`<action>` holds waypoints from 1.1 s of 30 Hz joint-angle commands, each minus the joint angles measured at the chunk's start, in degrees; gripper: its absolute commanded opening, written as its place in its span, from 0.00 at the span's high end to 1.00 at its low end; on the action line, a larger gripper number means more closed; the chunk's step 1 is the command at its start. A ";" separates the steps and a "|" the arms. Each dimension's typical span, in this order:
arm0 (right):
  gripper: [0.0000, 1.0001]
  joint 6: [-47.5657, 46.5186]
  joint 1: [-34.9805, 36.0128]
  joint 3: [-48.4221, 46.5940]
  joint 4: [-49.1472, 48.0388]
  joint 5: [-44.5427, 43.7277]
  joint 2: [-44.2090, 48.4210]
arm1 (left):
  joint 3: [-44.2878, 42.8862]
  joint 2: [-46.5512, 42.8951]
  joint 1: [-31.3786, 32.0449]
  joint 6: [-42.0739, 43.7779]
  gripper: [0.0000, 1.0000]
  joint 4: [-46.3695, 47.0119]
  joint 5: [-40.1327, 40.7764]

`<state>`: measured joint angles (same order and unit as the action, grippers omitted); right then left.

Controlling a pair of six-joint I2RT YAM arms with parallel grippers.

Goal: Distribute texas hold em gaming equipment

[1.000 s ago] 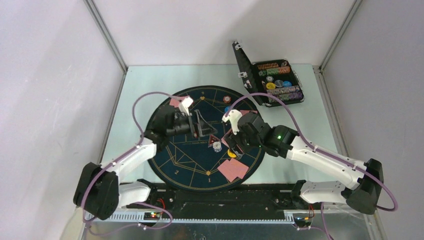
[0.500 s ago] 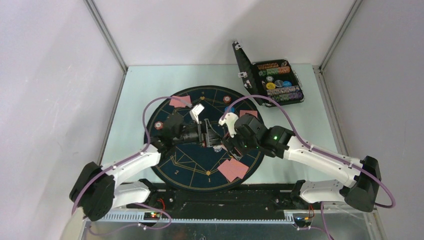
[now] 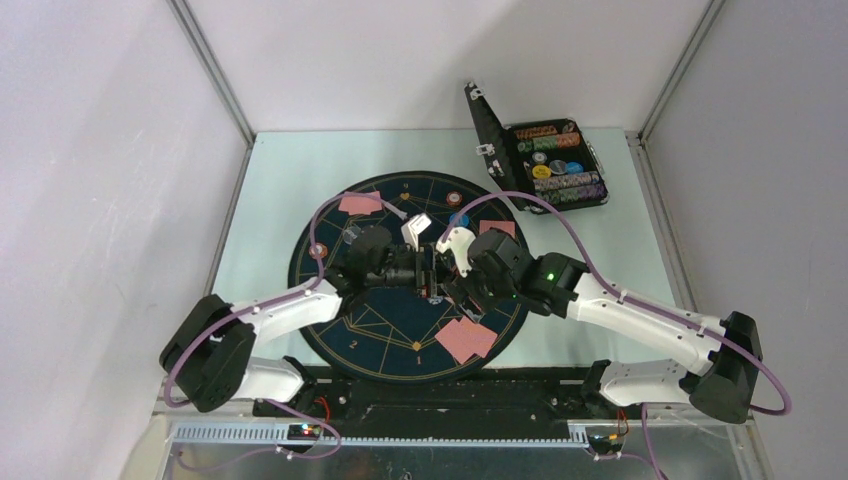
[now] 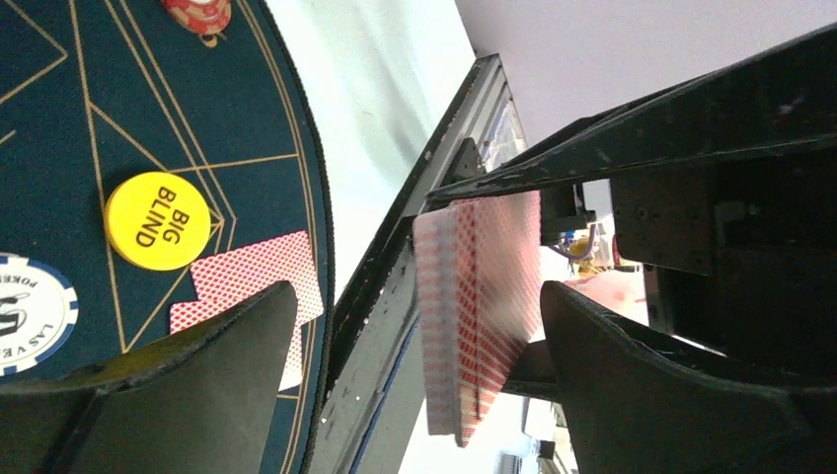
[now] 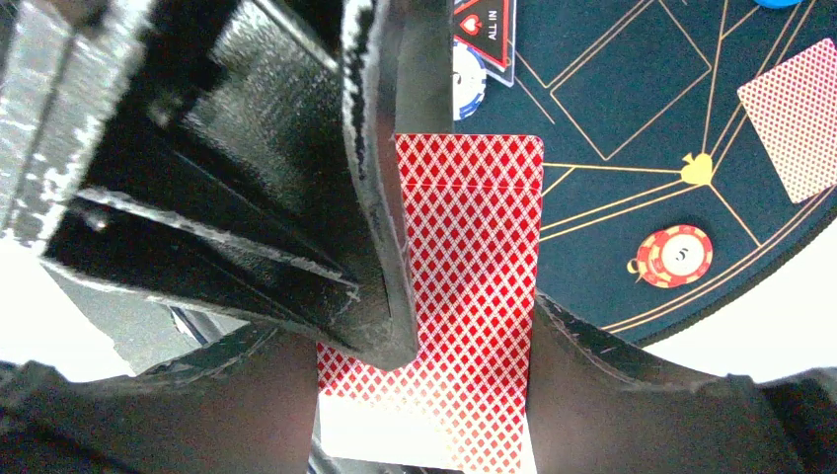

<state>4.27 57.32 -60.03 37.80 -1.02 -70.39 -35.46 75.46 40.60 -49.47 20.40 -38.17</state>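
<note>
My right gripper [image 5: 429, 395] is shut on a deck of red-backed playing cards [image 5: 474, 296], held above the round dark-blue mat [image 3: 380, 320]. My left gripper [image 4: 415, 296] is open, its fingers either side of the same deck [image 4: 484, 296] without pressing it. One left finger [image 5: 375, 197] lies across the deck's back. The two grippers meet over the mat's centre [image 3: 435, 275]. On the mat lie dealt cards [image 3: 360, 203], [image 3: 497, 228], [image 3: 465, 340], a yellow "Big Blind" disc [image 4: 157, 220], a triangular "All In" marker [image 5: 489, 30] and a red chip [image 5: 674, 255].
The black hinged case [image 3: 545, 165] stands open at the back right, with rows of chips inside. A white-and-blue poker chip [image 4: 30, 311] lies near the yellow disc. Another chip [image 3: 318, 250] sits at the mat's left rim. The arms' purple cables arch over the mat.
My left arm has swung right, to the right gripper, and its open fingers now straddle the deck. The right gripper shifted slightly left, still holding the deck.
</note>
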 commanded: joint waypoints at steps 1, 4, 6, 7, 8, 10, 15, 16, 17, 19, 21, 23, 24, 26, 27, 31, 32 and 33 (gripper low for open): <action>1.00 -0.43 0.33 -1.54 -2.09 0.08 0.94 | -2.18 0.05 0.29 4.01 0.00 -4.65 0.90; 1.00 -0.41 0.32 -1.53 -2.03 -0.01 1.46 | -2.74 -1.03 0.23 7.75 0.00 -10.23 4.06; 1.00 -0.41 0.27 -1.51 -1.99 -0.03 1.74 | -2.99 -1.74 -0.06 9.12 0.00 -13.23 5.16; 1.00 -0.36 0.30 -1.54 -1.91 -0.08 1.75 | -2.98 -1.91 -0.29 9.39 0.00 -14.48 5.41; 1.00 -0.33 0.27 -1.56 -1.84 -0.10 1.92 | -2.87 -2.47 -0.84 9.70 0.00 -14.89 5.88; 1.00 -0.28 0.26 -1.53 -1.63 -0.35 2.12 | -2.26 -3.53 -1.93 9.58 0.00 -15.08 6.25; 1.00 -0.23 0.26 -1.52 -1.58 -0.62 2.49 | -0.98 -5.39 -3.83 9.21 0.01 -14.15 6.23; 1.00 -0.23 0.32 -1.54 -1.59 -0.62 2.51 | -1.00 -5.49 -3.98 9.21 0.02 -14.29 6.25; 1.00 -0.23 0.33 -1.56 -1.55 -0.64 2.47 | -1.01 -5.67 -4.26 9.28 0.03 -14.37 6.11; 1.00 -0.23 0.31 -1.50 -1.51 -0.63 2.45 | -1.20 -6.01 -4.63 9.30 0.06 -14.61 5.88; 1.00 -0.23 0.26 -1.51 -1.43 -0.84 2.41 | -1.45 -6.45 -4.80 9.20 0.10 -14.59 5.34; 1.00 -0.23 0.25 -1.55 -1.42 -0.98 2.30 | -1.53 -7.06 -4.82 8.43 0.19 -13.61 4.16; 1.00 -0.30 0.27 -1.51 -1.46 -1.04 2.19 | -1.47 -7.25 -4.83 8.03 0.22 -12.53 3.06; 1.00 -0.32 0.26 -1.51 -1.50 -1.15 2.11 | -1.34 -7.77 -4.83 6.75 0.31 -10.85 1.63; 1.00 -0.32 0.32 -1.54 -1.50 -1.17 2.06 | -1.22 -8.29 -4.85 5.99 0.37 -10.35 1.22; 1.00 -0.18 0.31 -1.51 -1.39 -1.54 1.97 | -0.97 -10.55 -4.88 5.60 0.51 -10.55 1.23; 1.00 -0.19 0.28 -1.54 -1.34 -1.71 1.96 | -1.11 -11.57 -4.86 6.16 0.54 -12.25 2.35; 1.00 -0.17 0.30 -1.51 -1.34 -1.75 1.98 | -1.24 -12.10 -4.83 6.50 0.58 -13.16 3.12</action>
<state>4.29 57.32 -60.03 38.70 -1.61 -70.22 -36.88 67.31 36.07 -43.68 8.34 -36.14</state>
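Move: The deck, clamped in my right hand with its centre only about 1 cm ahead and 1 cm left of that hand's point and 1 cm below, sits between my open left fingers, roughly 3 cm to the right of my left hand's point, 1 cm back and 1 cm lower. On the mat some 13 cm below my left hand, the white chips lie about 1 cm back, the big blind button 4 cm back and 7 cm right, and two dealt cards 12 cm back and 7 cm right. With one left finger still over the deck's back, I dip my left hand about 1.5 cm, rolling it slightly, then draw it some 3 cm left and 2 cm forward, sliding the top card off the deck. Next I lift it about 2 cm while closing the fingers to half open around the card's free end; my right hand holds the deck in place. ##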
